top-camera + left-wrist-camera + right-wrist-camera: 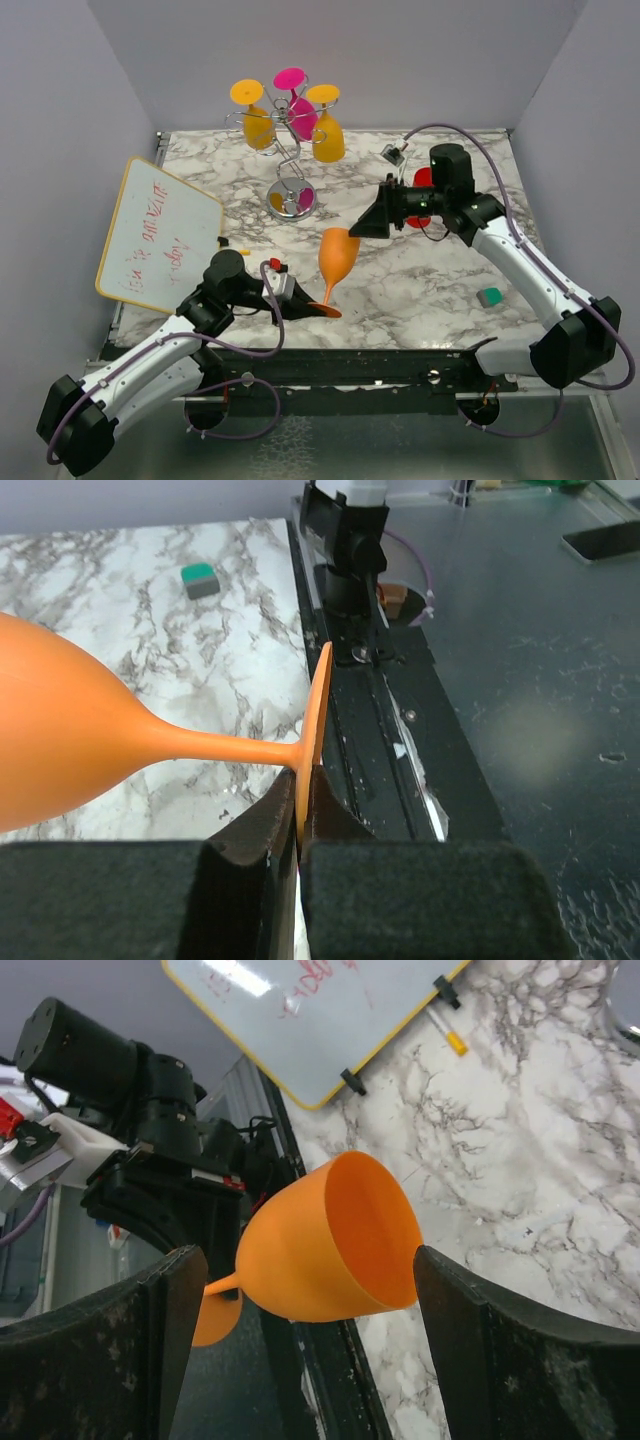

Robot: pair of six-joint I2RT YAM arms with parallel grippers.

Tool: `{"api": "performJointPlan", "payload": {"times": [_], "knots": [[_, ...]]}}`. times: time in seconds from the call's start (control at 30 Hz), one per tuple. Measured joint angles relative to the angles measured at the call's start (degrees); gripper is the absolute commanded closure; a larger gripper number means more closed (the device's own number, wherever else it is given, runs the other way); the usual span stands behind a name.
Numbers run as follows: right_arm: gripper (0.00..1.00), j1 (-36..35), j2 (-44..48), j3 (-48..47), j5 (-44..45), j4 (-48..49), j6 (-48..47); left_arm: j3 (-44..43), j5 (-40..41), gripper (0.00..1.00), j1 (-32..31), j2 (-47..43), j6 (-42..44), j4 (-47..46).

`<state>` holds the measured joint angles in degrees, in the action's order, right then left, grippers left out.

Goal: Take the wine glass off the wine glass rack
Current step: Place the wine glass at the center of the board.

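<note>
An orange wine glass (337,258) leans above the marble table's front, bowl up and to the right. My left gripper (300,303) is shut on the edge of its round foot (320,705); in the left wrist view the stem and bowl (70,745) stretch to the left of the closed left gripper (300,815). My right gripper (366,222) is open at the bowl's mouth. In the right wrist view the bowl (330,1240) sits between the wide-spread fingers (150,1360), its rim close to the right one. The chrome wine glass rack (290,150) stands at the back centre.
Two yellow-orange glasses (258,125) (328,135) and a magenta one (300,115) hang upside down on the rack. A yellow-framed whiteboard (155,235) lies at the left with a marker (445,1030) beside it. A small green eraser (489,296) lies at the right front.
</note>
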<state>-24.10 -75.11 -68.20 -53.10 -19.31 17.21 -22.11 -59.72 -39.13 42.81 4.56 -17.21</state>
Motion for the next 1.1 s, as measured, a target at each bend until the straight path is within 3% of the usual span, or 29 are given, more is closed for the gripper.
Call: {"api": "performJointPlan", "payload": {"times": [0.1,0.5,0.8,0.97,1.1], "knots": [[0.25,-0.04,-2.05,-1.11,-4.11,-0.9,-0.07,-1.31,-1.33,1.0,0.0,1.2,2.82,3.78],[0.36,-1.6,-6.12,-3.13,-8.13,-4.72,-1.29,-2.21,-3.82,1.0,0.0,2.69,5.2,6.67],[0.42,-3.02,-9.55,-5.66,-9.64,-14.93,-6.32,-2.21,-4.59,1.0,0.0,2.03,4.68,4.96],[0.45,-2.95,-9.49,-3.93,-17.31,-11.02,-2.01,-2.21,-6.38,1.0,0.0,1.66,4.59,4.44],[0.57,-2.95,-9.25,-3.56,-20.57,-8.48,0.92,-2.21,-7.32,1.0,0.0,1.66,4.57,4.35]]}}
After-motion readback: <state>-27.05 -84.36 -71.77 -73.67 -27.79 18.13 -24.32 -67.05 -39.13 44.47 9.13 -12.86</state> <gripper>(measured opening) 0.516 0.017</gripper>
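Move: The orange wine glass, held by its foot in the left fingers with the bowl reaching forward, has its middle about 7 cm back, 4 cm left and 4 cm below the right hand. From the left hand that middle is some 9 cm ahead, 3 cm right and 3 cm up. From the right hand, the red wine glass stands about 18 cm ahead, 16 cm right, the glass rack about 24 cm ahead, 18 cm left, both lower. Right hand draws back about 5 cm, turning and half-closing astride the orange bowl's wall; left still grips the foot. ##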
